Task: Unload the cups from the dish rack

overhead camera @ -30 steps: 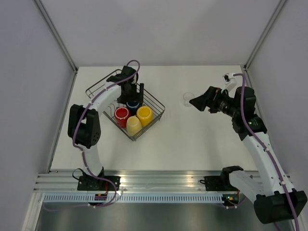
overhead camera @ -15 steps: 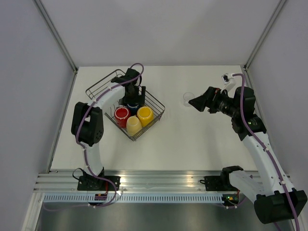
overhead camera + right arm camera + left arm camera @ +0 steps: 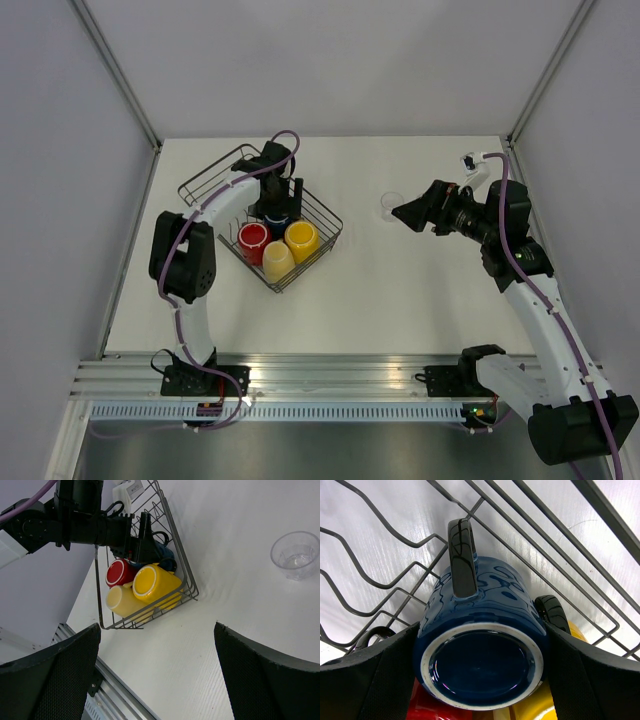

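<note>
The dish rack (image 3: 212, 172) (image 3: 380, 586) (image 3: 186, 582) stands at the table's back left. In it lie a red mug (image 3: 252, 237) (image 3: 119, 572), an orange-yellow mug (image 3: 300, 237) (image 3: 152, 583), a pale yellow mug (image 3: 277, 260) (image 3: 122, 601) and a dark blue mug (image 3: 276, 219) (image 3: 480, 630). My left gripper (image 3: 276, 206) (image 3: 480, 647) reaches down into the rack, and its fingers press both sides of the dark blue mug, handle pointing away. A clear glass tumbler (image 3: 389, 205) (image 3: 296, 555) stands upright on the table. Beside it my right gripper (image 3: 406, 213) (image 3: 156, 645) hovers open, holding nothing.
The rack's upright tines (image 3: 365, 570) lie just beyond the blue mug's handle. Grey walls close in the table on the left, back and right. An aluminium rail (image 3: 330, 372) runs along the near edge.
My left gripper has moved slightly down over the blue mug and narrowed its jaws onto it. The right arm has not moved.
</note>
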`<act>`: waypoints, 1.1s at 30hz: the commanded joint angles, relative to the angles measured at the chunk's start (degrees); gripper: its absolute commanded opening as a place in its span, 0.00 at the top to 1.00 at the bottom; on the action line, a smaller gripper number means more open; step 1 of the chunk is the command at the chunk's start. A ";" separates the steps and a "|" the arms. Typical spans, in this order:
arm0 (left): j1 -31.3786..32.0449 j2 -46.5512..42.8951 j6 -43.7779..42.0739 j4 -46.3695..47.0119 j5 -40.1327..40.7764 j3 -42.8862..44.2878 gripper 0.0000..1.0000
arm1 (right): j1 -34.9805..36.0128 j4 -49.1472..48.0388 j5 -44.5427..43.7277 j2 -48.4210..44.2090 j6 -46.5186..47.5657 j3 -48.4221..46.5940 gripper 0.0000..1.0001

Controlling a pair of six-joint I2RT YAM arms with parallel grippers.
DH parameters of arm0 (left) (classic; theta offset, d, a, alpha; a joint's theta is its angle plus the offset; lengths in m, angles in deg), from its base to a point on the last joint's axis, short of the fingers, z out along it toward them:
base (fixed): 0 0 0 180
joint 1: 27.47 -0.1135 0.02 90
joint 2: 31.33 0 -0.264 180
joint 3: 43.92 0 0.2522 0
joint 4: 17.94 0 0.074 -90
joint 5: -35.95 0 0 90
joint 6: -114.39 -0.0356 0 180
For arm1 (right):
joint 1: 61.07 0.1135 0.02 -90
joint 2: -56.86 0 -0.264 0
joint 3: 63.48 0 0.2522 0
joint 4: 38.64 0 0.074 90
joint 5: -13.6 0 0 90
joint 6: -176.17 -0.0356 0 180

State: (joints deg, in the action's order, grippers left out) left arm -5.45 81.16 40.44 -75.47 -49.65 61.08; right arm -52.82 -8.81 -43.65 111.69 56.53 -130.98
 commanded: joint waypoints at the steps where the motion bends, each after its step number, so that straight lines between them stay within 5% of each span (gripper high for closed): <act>1: 0.30 -0.86 -0.85 1.14 0.08 0.87 0.91 | 0.27 -2.19 0.91 -0.51 1.17 0.03 0.02; 3: 0.30 -1.74 -0.76 1.14 0.52 1.22 0.98 | 0.27 -2.19 0.91 -0.60 1.17 0.12 0.02; 26: 0.30 -16.59 -0.41 -1.06 -1.23 4.21 0.98 | 0.27 -2.89 0.56 -0.34 1.09 -0.32 0.02; 33: 0.39 -25.82 1.17 -0.44 -5.62 5.00 0.98 | 0.27 -11.03 5.12 0.01 -2.34 1.70 0.02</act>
State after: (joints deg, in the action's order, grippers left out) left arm -5.45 62.51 40.51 -78.77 -51.74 62.15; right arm -52.82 -12.11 -42.44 111.69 55.94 -130.54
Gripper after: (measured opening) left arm 0.938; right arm 0.978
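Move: The blue cup is already pinched between the left fingers down in the dish rack, its middle about at the hand point or 1 cm below. From this hand the red cup lies some 6 cm left and 6 cm back, the yellow cup 5 cm right and 6 cm back, the cream cup about 11 cm straight back, all roughly 2 cm lower. From the right hand, the blue cup is about 30 cm left, 12 cm ahead and 21 cm below. The left hand keeps its pinch on the sides of the blue cup and draws it almost straight up out of its place beside the red and yellow cups, slowly at first and then quickly, about 13 cm in all, easing some 2 cm back towards the base only near the top. On the way up the wrist tilts by some 15 degrees so that the downward-pointing fingers swing outward, away from the base, while their opening stays as it was. ##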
